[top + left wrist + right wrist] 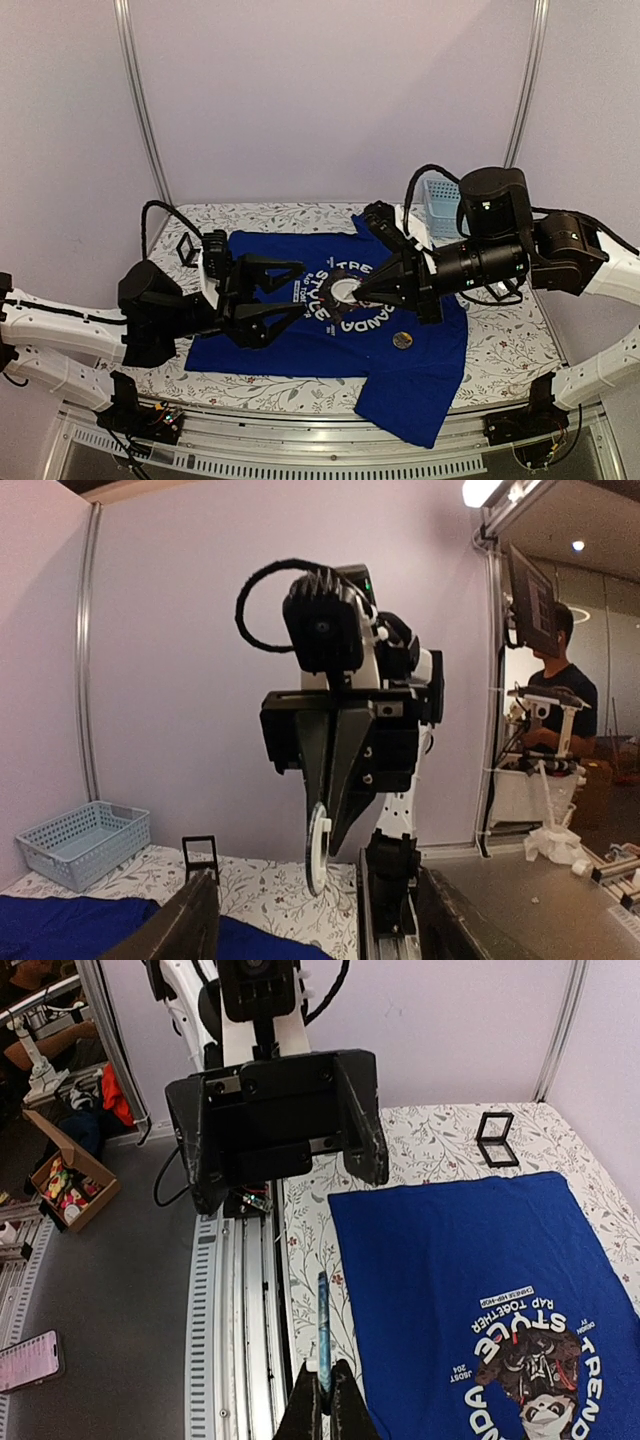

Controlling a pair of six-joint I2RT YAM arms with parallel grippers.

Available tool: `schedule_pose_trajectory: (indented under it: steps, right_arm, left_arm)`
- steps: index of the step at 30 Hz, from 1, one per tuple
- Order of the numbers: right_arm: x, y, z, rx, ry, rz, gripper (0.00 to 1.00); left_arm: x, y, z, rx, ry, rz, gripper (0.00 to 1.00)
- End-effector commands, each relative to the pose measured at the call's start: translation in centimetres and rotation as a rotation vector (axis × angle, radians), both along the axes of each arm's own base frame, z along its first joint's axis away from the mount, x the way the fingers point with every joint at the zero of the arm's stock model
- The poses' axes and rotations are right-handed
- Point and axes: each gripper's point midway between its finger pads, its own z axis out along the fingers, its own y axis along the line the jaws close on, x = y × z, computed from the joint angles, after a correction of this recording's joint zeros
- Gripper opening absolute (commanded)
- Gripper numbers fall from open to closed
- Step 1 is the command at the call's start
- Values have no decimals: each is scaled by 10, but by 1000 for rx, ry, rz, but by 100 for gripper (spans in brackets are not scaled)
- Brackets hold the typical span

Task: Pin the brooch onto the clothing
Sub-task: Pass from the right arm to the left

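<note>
The clothing (420, 385) is a royal-blue T-shirt lying flat on the table, its round panda print (535, 1385) ringed by white lettering. My right gripper (358, 293) hovers over that print and is shut on the brooch (343, 290), a round disc with a white back. In the right wrist view the brooch (323, 1330) stands edge-on out of the shut fingertips (312, 1415). In the left wrist view the same disc (318, 848) hangs from the right arm's fingers. My left gripper (298, 290) faces it from the left, open and empty, just short of the disc.
A second small round badge (402, 340) lies on the shirt's lower chest. A pale blue basket (440, 205) stands at the back right. A small black frame stand (186, 248) sits at the back left. The table's near rail (235, 1340) runs beside the shirt.
</note>
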Motion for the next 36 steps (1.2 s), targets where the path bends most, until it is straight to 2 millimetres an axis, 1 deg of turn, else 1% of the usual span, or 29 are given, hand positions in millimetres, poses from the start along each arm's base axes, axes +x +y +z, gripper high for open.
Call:
schedule_pose_trajectory:
  steps: [1, 3, 5, 7, 10, 12, 17, 19, 20, 22, 24, 25, 26, 27, 29, 30, 31, 32, 34, 36]
  right_arm:
    - [-12, -11, -24, -185, 38, 57, 0]
    - [-13, -8, -24, -202, 42, 81, 0]
    - [-15, -2, -23, -204, 40, 107, 0]
    - [-16, 3, -21, -198, 31, 130, 0]
    - [-15, 7, -19, -193, 21, 142, 0]
    - [-15, 9, -18, -187, 14, 147, 0]
    - [-15, 8, -13, -173, -4, 148, 0]
    - [-16, 8, -12, -170, -5, 151, 0]
    - [-16, 7, -12, -171, -5, 151, 0]
    - [-16, 8, -12, -171, -4, 152, 0]
    - [-16, 8, -11, -166, -6, 152, 0]
    - [-16, 9, -11, -160, -10, 151, 2]
    - [-14, 9, -8, -143, -19, 146, 10]
    - [-11, 10, -7, -129, -31, 129, 21]
    - [-7, 7, 1, -65, -66, 95, 32]
    - [-4, 6, 3, -32, -84, 71, 34]
    - [-2, 2, 12, 22, -98, 45, 35]
    - [-1, 2, 13, 54, -105, 29, 34]
    - [0, 1, 21, 126, -106, 13, 29]
    - [-3, 0, 31, 187, -97, 15, 29]
  left_arm:
    - [-5, -26, -34, 257, -13, -66, 68]
    - [-6, -32, -33, 300, -12, -85, 67]
    - [-4, -37, -33, 328, -6, -90, 61]
    - [-2, -41, -34, 347, 0, -89, 54]
    - [-3, -45, -35, 370, -5, -103, 35]
    - [-6, -47, -35, 377, -10, -124, 29]
    - [-14, -47, -40, 384, -16, -176, 25]
    - [-14, -48, -43, 390, -15, -176, 19]
    - [-14, -48, -44, 395, -20, -175, 14]
    - [-15, -47, -44, 397, -37, -178, 1]
    - [-17, -45, -40, 382, -55, -180, 0]
    - [-17, -43, -38, 374, -59, -178, 0]
    - [-17, -42, -35, 360, -61, -169, 0]
    - [-15, -40, -33, 345, -61, -154, 0]
    - [-11, -34, -26, 298, -64, -115, 0]
    - [-9, -31, -23, 269, -62, -93, 0]
    - [-8, -27, -21, 240, -60, -79, 0]
    - [-7, -24, -18, 211, -61, -65, 0]
    - [-7, -20, -10, 166, -68, -53, 0]
    - [-7, -17, -4, 134, -75, -45, 0]
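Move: The brooch, still held by the right gripper, is about 7 cm to the right of the open left hand, level with it fore and aft and roughly 1 cm lower. From the right hand, the left gripper is some 10 cm to the left and the brooch 3 cm left. On the clothing, some 34 cm below the hands, the gold badge lies roughly 6 cm ahead and 11 cm right of the right hand. Left hand reaches about 5 cm right and down, pinches the brooch, draws back left as the right opens. ##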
